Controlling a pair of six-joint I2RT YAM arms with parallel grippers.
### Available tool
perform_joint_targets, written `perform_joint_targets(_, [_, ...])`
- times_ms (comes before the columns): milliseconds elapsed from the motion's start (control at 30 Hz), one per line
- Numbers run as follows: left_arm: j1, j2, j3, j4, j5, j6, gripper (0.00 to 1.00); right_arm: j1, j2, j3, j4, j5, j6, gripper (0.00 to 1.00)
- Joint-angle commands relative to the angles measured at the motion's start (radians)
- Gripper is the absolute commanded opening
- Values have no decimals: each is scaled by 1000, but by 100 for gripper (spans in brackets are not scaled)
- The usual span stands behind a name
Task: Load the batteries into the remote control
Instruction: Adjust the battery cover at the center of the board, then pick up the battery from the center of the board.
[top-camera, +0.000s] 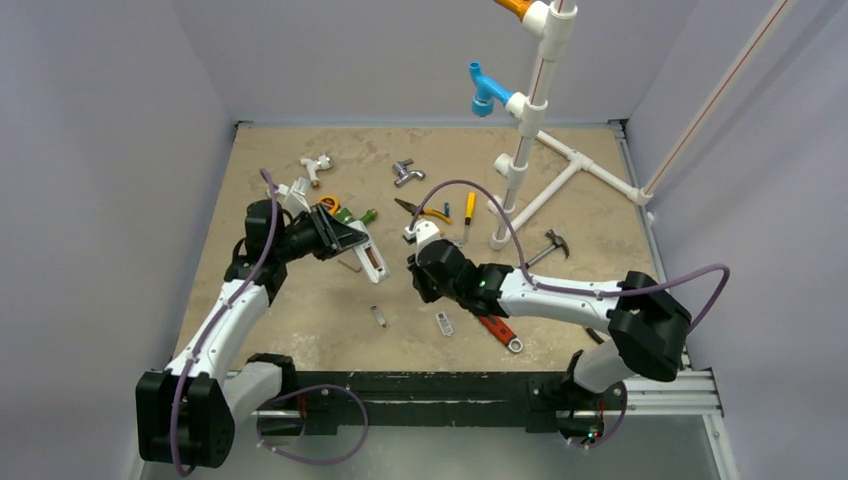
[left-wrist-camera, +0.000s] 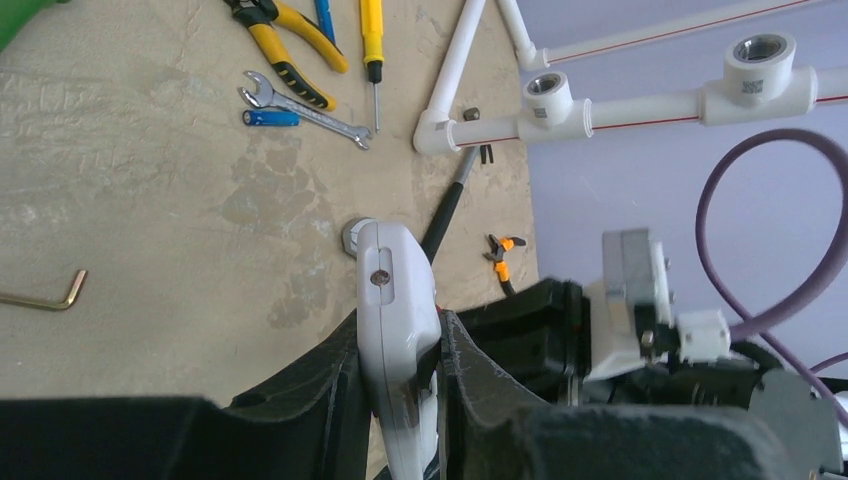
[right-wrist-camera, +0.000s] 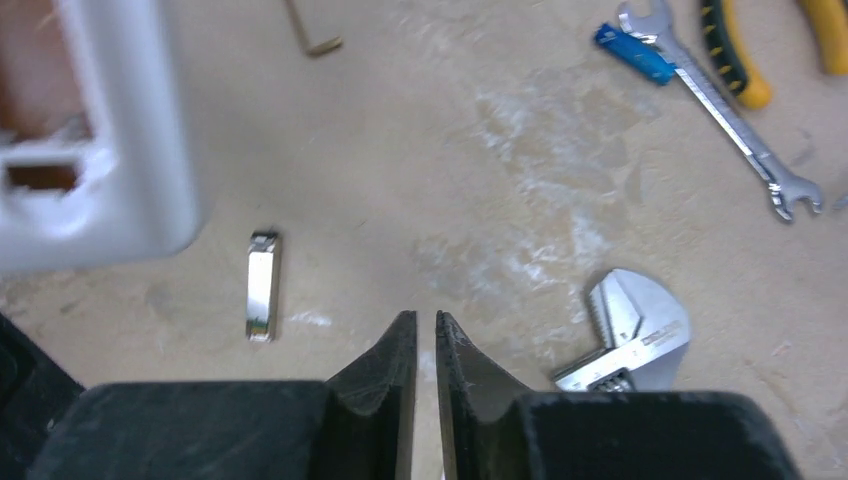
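My left gripper (left-wrist-camera: 400, 350) is shut on the white remote control (left-wrist-camera: 395, 300), clamping its sides and holding it above the table. In the top view the remote control (top-camera: 372, 255) hangs left of centre, and a reddish recess shows in its back (right-wrist-camera: 120, 150). One blue battery (left-wrist-camera: 270, 118) lies on the table beside a flat spanner, and it also appears far off in the right wrist view (right-wrist-camera: 633, 53). My right gripper (right-wrist-camera: 426, 318) hovers over bare table right of the remote, with only a slim gap between its jaws and nothing in them. From above, the right gripper (top-camera: 425, 283) points down near the table's middle.
A small silvery metal piece (right-wrist-camera: 262, 285) lies left of the right fingers, and an adjustable wrench head (right-wrist-camera: 630, 335) lies to their right. A hex key (right-wrist-camera: 312, 35), spanner (right-wrist-camera: 730, 110), yellow pliers (left-wrist-camera: 285, 40) and hammer (top-camera: 548, 248) lie around. A white pipe frame (top-camera: 540, 180) stands back right.
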Motion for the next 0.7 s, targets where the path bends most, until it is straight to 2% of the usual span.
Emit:
perform_joint_targets(0, [23, -43, 39, -41, 22, 41, 0, -124, -22, 55, 7, -81, -85, 20])
perform_joint_targets(67, [34, -57, 38, -65, 25, 51, 0, -163, 16, 105, -23, -134, -145, 35])
perform_joint_targets(233, [50, -87, 27, -101, 33, 64, 0, -187, 178, 324, -150, -214, -400, 47])
perform_joint_targets(300, [53, -98, 19, -109, 40, 65, 0, -190, 260, 421, -201, -221, -544, 50])
perform_joint_targets(433, [56, -113, 19, -142, 50, 82, 0, -227, 356, 476, -189, -230, -711, 57])
perform_joint_targets(533, [58, -117, 30, -165, 52, 98, 0, -277, 397, 495, -181, -291, -778, 60])
perform_joint_targets(667, [62, -118, 37, -170, 52, 100, 0, -357, 465, 586, -287, -410, -818, 60])
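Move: The loose blue battery beside the spanner lies about 17 cm ahead of the right gripper, 1 cm to its left and 8 cm below. The spanner's middle is level with this battery, 5 cm to its right; the pliers are some 6 cm beyond it and 1 cm to its right. The battery cover lies about 5 cm back and 5 cm right of the right gripper. From the left gripper, the battery is roughly 11 cm ahead, 10 cm right and 17 cm below. Send the right gripper forward about 13 cm, away from the battery cover and towards the blue battery by the spanner, rising slightly first, then sinking to finish some 3 cm lower. Open its nearly shut fingers to over half on the way, and turn the wrist some 30 degrees, counter-clockwise and steeper down. Keep the left grip on the remote while easing it back and left a little. ##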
